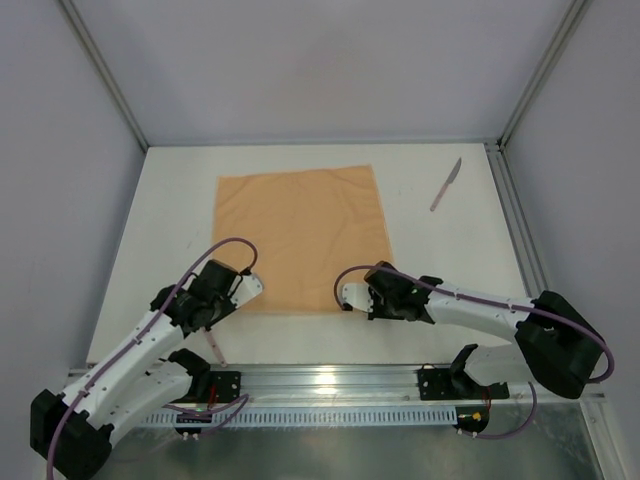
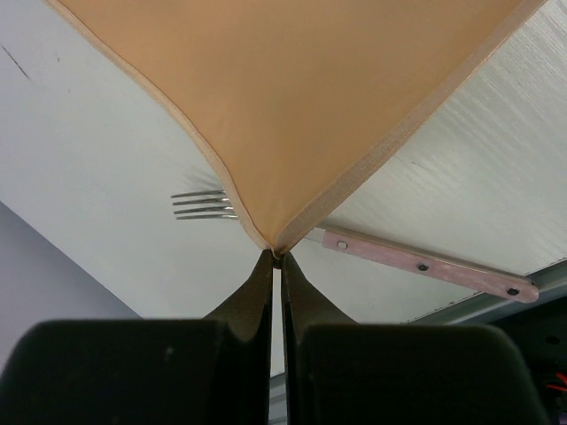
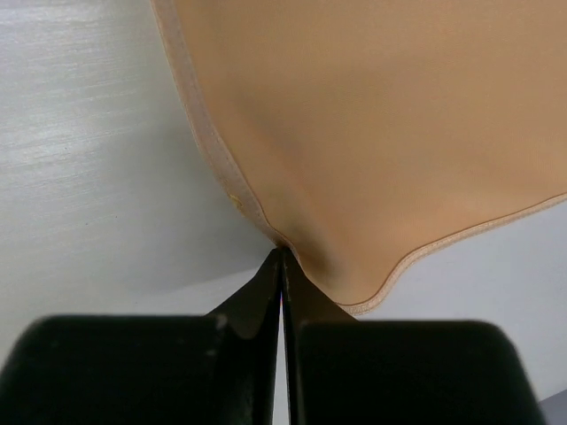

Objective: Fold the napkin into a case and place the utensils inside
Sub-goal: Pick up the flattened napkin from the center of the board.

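The peach-orange napkin (image 1: 302, 238) lies spread flat on the white table. My left gripper (image 1: 250, 288) is shut on its near left corner (image 2: 275, 243). My right gripper (image 1: 347, 297) is shut on the napkin's near edge by the right corner (image 3: 288, 250). The pale pink fork (image 1: 213, 347) lies under my left arm near the front edge; its tines (image 2: 205, 204) and handle (image 2: 425, 266) show in the left wrist view, partly under the napkin corner. The pinkish-grey knife (image 1: 446, 184) lies at the far right, apart from the napkin.
A metal rail (image 1: 330, 385) runs along the table's near edge. Metal frame posts (image 1: 515, 215) and grey walls bound the table on the left, right and far sides.
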You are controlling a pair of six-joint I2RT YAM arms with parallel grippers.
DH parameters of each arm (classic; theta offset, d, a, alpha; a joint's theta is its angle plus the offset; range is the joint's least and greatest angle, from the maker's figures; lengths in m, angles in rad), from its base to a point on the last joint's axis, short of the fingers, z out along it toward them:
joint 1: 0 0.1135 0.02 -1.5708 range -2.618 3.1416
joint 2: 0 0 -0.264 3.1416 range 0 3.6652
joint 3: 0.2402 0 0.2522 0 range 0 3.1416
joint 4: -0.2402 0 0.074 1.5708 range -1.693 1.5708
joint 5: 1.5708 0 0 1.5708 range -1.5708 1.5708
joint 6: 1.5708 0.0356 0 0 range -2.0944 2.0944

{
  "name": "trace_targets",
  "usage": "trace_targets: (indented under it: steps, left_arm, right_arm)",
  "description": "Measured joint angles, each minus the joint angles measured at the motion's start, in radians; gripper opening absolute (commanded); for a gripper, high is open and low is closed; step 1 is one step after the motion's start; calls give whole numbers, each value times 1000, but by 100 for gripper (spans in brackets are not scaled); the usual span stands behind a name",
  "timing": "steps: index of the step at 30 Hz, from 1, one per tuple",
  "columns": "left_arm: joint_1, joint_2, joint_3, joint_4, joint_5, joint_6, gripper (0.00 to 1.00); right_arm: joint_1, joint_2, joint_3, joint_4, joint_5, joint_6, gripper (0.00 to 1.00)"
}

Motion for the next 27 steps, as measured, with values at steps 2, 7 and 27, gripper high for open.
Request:
trace_targets:
  steps: [2,7,27]
  left_arm:
    - [0,-6,1,-17,0,-3,0]
    - [0,-29,23,-68,-2,-4,0]
    - [0,-128,195,-259,45,-8,0]
  right_arm:
    - [-1,-2,2,-10,-3,0,4]
    - [-1,-51,3,-119,-28,0,4]
    - [8,-293,142,-176,-17,456,58]
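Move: The left fingers already pinch the napkin's near-left corner, held some 7 cm above the board; the middle of the spread napkin lies about 16 cm ahead of that hand and 15 cm to its right, and the fork about 7 cm below and 2 cm ahead, 1 cm left. The right fingers are shut low on the napkin's near edge, its near-right corner 2 cm to their right and level ahead; the napkin's middle is about 15 cm ahead and 12 cm left. Both closed hands first draw the napkin's near side back towards the bases and then lift, the left keeping its pinch on the corner as it rises about 6 cm and backs off some 2 cm, while the right backs 3 to 4 cm, drifting a little to its right, and climbs. From about 6 cm up the right fingers open to about half and let go of the near edge, and that hand swings forward and left back over the near-right corner, still rising to about 9 cm above its start, with its wrist rolling left side up and turning clockwise some 30 degrees in all. ##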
